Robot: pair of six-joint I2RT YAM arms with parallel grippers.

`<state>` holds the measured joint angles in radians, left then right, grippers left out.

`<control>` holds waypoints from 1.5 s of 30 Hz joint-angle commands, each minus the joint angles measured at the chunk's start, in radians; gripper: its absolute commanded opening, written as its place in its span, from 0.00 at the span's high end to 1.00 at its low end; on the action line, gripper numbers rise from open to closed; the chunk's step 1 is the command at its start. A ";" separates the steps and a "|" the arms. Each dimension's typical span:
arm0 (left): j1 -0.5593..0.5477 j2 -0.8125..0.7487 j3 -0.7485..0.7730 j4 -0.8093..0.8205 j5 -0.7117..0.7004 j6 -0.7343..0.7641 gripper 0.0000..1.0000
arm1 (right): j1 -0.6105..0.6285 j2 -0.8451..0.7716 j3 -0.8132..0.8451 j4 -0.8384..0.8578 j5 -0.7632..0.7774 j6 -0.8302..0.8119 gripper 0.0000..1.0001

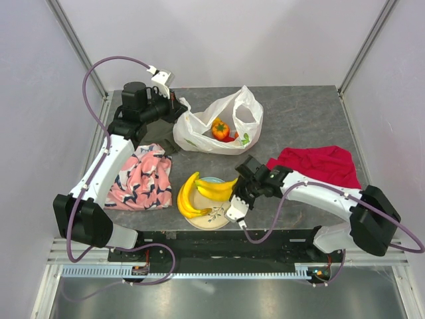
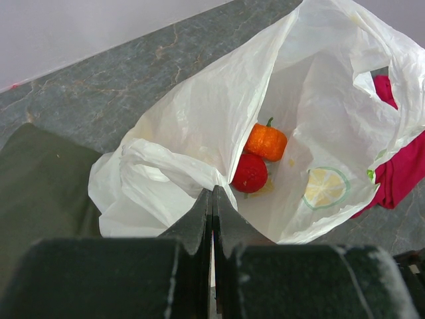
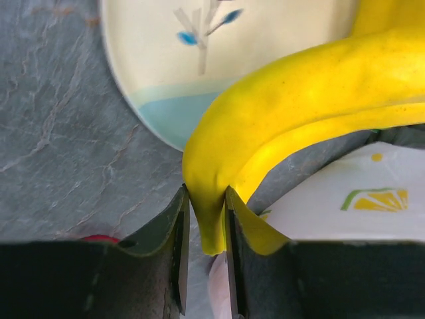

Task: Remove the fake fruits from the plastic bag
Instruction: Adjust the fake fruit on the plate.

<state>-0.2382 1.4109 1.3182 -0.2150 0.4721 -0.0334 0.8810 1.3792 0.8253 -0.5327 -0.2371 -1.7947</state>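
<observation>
The white plastic bag [image 1: 199, 129] lies open at the back of the table. Inside it show a ribbed orange fruit [image 2: 265, 141] and a red fruit [image 2: 250, 173]; both also show in the top view [image 1: 220, 128]. My left gripper [image 2: 212, 194] is shut on the bag's left rim [image 2: 192, 174] and holds it up. My right gripper [image 3: 206, 199] is shut on the stem end of a yellow banana [image 3: 299, 100], which hangs over the cream-and-blue plate [image 3: 166, 60]. More bananas [image 1: 188, 199] lie on the plate [image 1: 211, 218].
A pink patterned cloth [image 1: 141, 177] lies at the left front. A red cloth [image 1: 319, 164] lies right of the bag, behind my right arm. Frame posts stand at the back corners.
</observation>
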 commanded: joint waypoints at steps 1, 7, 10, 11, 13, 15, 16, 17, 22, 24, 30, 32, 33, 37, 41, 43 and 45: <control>-0.001 -0.004 0.024 0.023 0.005 0.013 0.98 | -0.010 -0.036 0.202 -0.202 -0.168 0.321 0.84; -0.001 0.020 0.056 0.012 0.023 -0.014 0.98 | -0.069 0.088 0.409 -0.329 -0.419 0.786 0.86; -0.001 0.040 0.068 0.011 0.028 -0.022 0.98 | -0.106 0.145 0.417 -0.299 -0.534 1.019 0.86; -0.001 0.045 0.072 0.011 0.030 -0.025 0.99 | -0.122 0.156 0.408 -0.274 -0.559 1.093 0.86; -0.001 0.059 0.081 0.014 0.031 -0.033 0.98 | -0.163 0.181 0.384 -0.256 -0.611 1.135 0.86; -0.003 0.068 0.085 0.020 0.031 -0.036 0.98 | -0.183 0.192 0.376 -0.245 -0.668 1.155 0.86; -0.003 0.075 0.088 0.022 0.031 -0.037 0.98 | -0.186 0.202 0.368 -0.242 -0.689 1.158 0.86; -0.003 0.080 0.090 0.023 0.031 -0.037 0.98 | -0.186 0.208 0.362 -0.205 -0.699 1.179 0.86; -0.003 0.089 0.093 0.022 0.033 -0.039 0.98 | -0.189 0.319 0.338 -0.046 -0.737 1.428 0.85; -0.003 0.088 0.092 0.022 0.037 -0.043 0.98 | -0.188 0.363 0.337 0.058 -0.739 1.515 0.85; -0.003 0.086 0.082 0.022 0.040 -0.049 0.98 | -0.186 0.483 0.397 0.174 -0.732 1.690 0.86; -0.003 0.091 0.082 0.022 0.043 -0.049 0.98 | -0.188 0.506 0.417 0.175 -0.740 1.724 0.86; -0.003 0.094 0.082 0.023 0.043 -0.054 0.98 | -0.186 0.524 0.425 0.177 -0.742 1.739 0.85; -0.003 0.100 0.085 0.022 0.049 -0.062 0.98 | -0.179 0.544 0.420 0.186 -0.774 1.782 0.85; -0.003 0.106 0.095 0.022 0.053 -0.074 0.98 | -0.162 0.540 0.402 0.185 -0.791 1.795 0.85; -0.003 0.114 0.098 0.023 0.057 -0.074 0.98 | -0.143 0.535 0.399 0.185 -0.801 1.795 0.85; -0.003 0.118 0.102 0.023 0.059 -0.076 0.98 | -0.131 0.528 0.408 0.185 -0.798 1.795 0.85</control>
<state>-0.2382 1.5173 1.3758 -0.2142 0.5083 -0.0761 0.7155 1.9160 1.2198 -0.3592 -0.9836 -0.0292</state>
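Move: The right hand already grips the stem end of the right-hand bananas, their body some 6 cm to its left and about 1 cm farther out. The plate's middle is roughly 9 cm left and 4 cm back, about 5 cm below; the other bananas lie about 14 cm left and 1 cm back. The plastic bag is some 20 cm ahead and 5 cm left. From the left hand, the plate is about 23 cm back, 7 cm right and 27 cm below. Up first, by some 9 cm, then down again and leftward over the plate, the right hand ends about 10 cm left of its start at nearly its old height, towards the other bananas. On the way it swings some 65 degrees clockwise and its steep fingers tip flatter to the left, still gripping the stem end. The left hand, still pinching the bag's edge, eases a couple of centimetres forward and down. ##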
